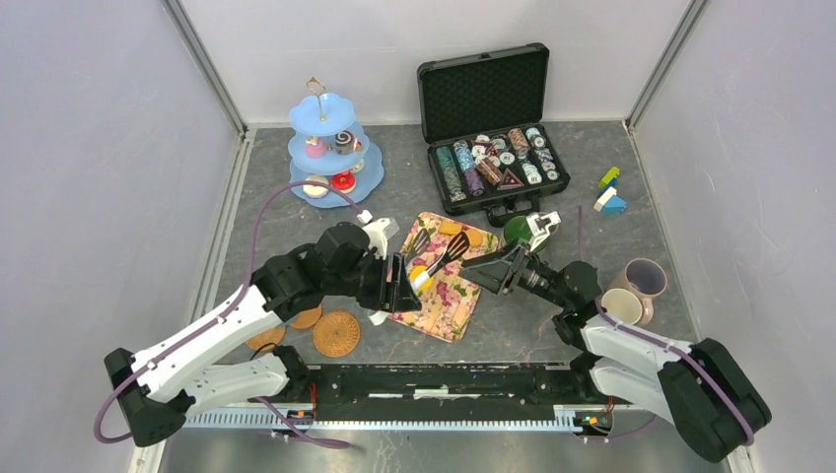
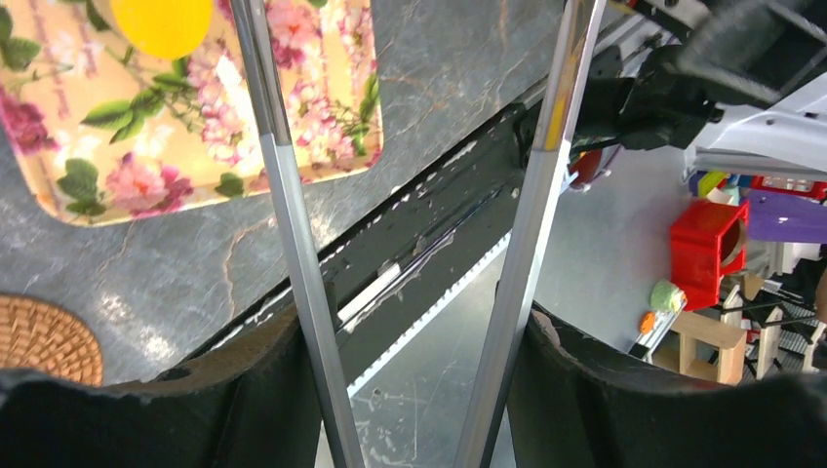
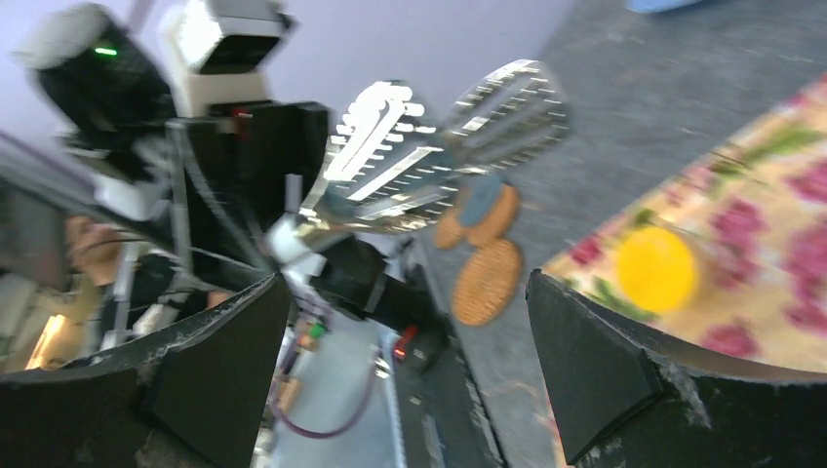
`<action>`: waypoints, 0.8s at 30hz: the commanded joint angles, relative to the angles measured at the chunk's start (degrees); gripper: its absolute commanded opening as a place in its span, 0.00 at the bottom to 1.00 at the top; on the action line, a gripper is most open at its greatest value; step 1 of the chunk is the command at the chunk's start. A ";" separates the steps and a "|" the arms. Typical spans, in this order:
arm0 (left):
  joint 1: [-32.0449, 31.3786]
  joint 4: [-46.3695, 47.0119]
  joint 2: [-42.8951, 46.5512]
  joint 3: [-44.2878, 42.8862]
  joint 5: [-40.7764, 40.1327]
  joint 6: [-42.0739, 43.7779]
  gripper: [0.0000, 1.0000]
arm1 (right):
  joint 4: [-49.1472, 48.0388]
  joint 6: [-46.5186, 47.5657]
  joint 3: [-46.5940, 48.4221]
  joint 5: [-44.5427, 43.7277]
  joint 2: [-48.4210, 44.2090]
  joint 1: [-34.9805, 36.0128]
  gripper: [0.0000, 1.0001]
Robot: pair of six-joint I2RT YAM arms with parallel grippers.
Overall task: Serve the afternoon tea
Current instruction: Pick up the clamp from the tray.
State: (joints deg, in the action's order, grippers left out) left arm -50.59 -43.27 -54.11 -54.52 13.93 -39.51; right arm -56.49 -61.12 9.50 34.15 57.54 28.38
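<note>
My left gripper (image 1: 402, 286) is shut on a pair of metal tongs (image 1: 439, 254), whose two steel arms (image 2: 293, 244) run up between my fingers (image 2: 624, 400) in the left wrist view. The slotted tong heads (image 3: 439, 146) hang over the floral tray (image 1: 455, 301). A yellow biscuit (image 1: 419, 274) (image 2: 161, 21) (image 3: 655, 268) lies on the tray just below them, with orange biscuits (image 1: 461, 233) at the tray's far end. My right gripper (image 1: 480, 273) (image 3: 408, 292) stands open and empty over the tray's right edge, facing the tongs.
A blue tiered stand (image 1: 330, 148) with small cakes is at the back left. An open case of poker chips (image 1: 488, 128) is behind the tray, with a green mug (image 1: 516, 232) beside it. Two mugs (image 1: 636, 286) sit right, woven coasters (image 1: 336, 333) left, blocks (image 1: 611, 192) far right.
</note>
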 commanded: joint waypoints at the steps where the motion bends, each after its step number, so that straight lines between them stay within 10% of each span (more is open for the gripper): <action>1: -0.04 10.07 -0.12 0.67 3.25 -2.86 0.38 | -26.11 -13.21 0.30 -5.27 4.47 4.09 0.97; 12: -0.04 25.94 -1.41 5.81 7.43 -8.65 0.37 | -30.64 -14.99 5.76 -9.84 11.93 10.07 0.66; 24: -0.04 32.58 -1.83 8.47 7.67 -11.23 0.49 | -41.49 -20.10 6.05 -11.66 20.71 10.37 0.00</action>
State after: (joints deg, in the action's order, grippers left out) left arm -50.43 -17.85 -56.55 -46.02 20.05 -47.75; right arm -85.06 -80.82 14.09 23.70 75.16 38.46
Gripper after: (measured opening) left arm 0.646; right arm 0.063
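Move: The clamp is held up by its white handles in the left fingers. The nearer neck, just beyond the white, lies about 8 cm to the right hand's left, level with it in reach and some 4 cm above; it's roughly 4 cm ahead, 5 cm right and 2 cm above the left hand. From the right hand, the tray's middle is 6 cm ahead, 6 cm left; the green mug 10 cm ahead, 11 cm right, both well below. The clamp, still held in the left hand, is brought about 5 cm rightward towards the right gripper, rolling some 15 degrees. The right hand comes to meet it, rising about 6 cm and going some 4 cm left as it rolls its left side up; its wide-open fingers shut almost fully and pinch one blade near its neck. ##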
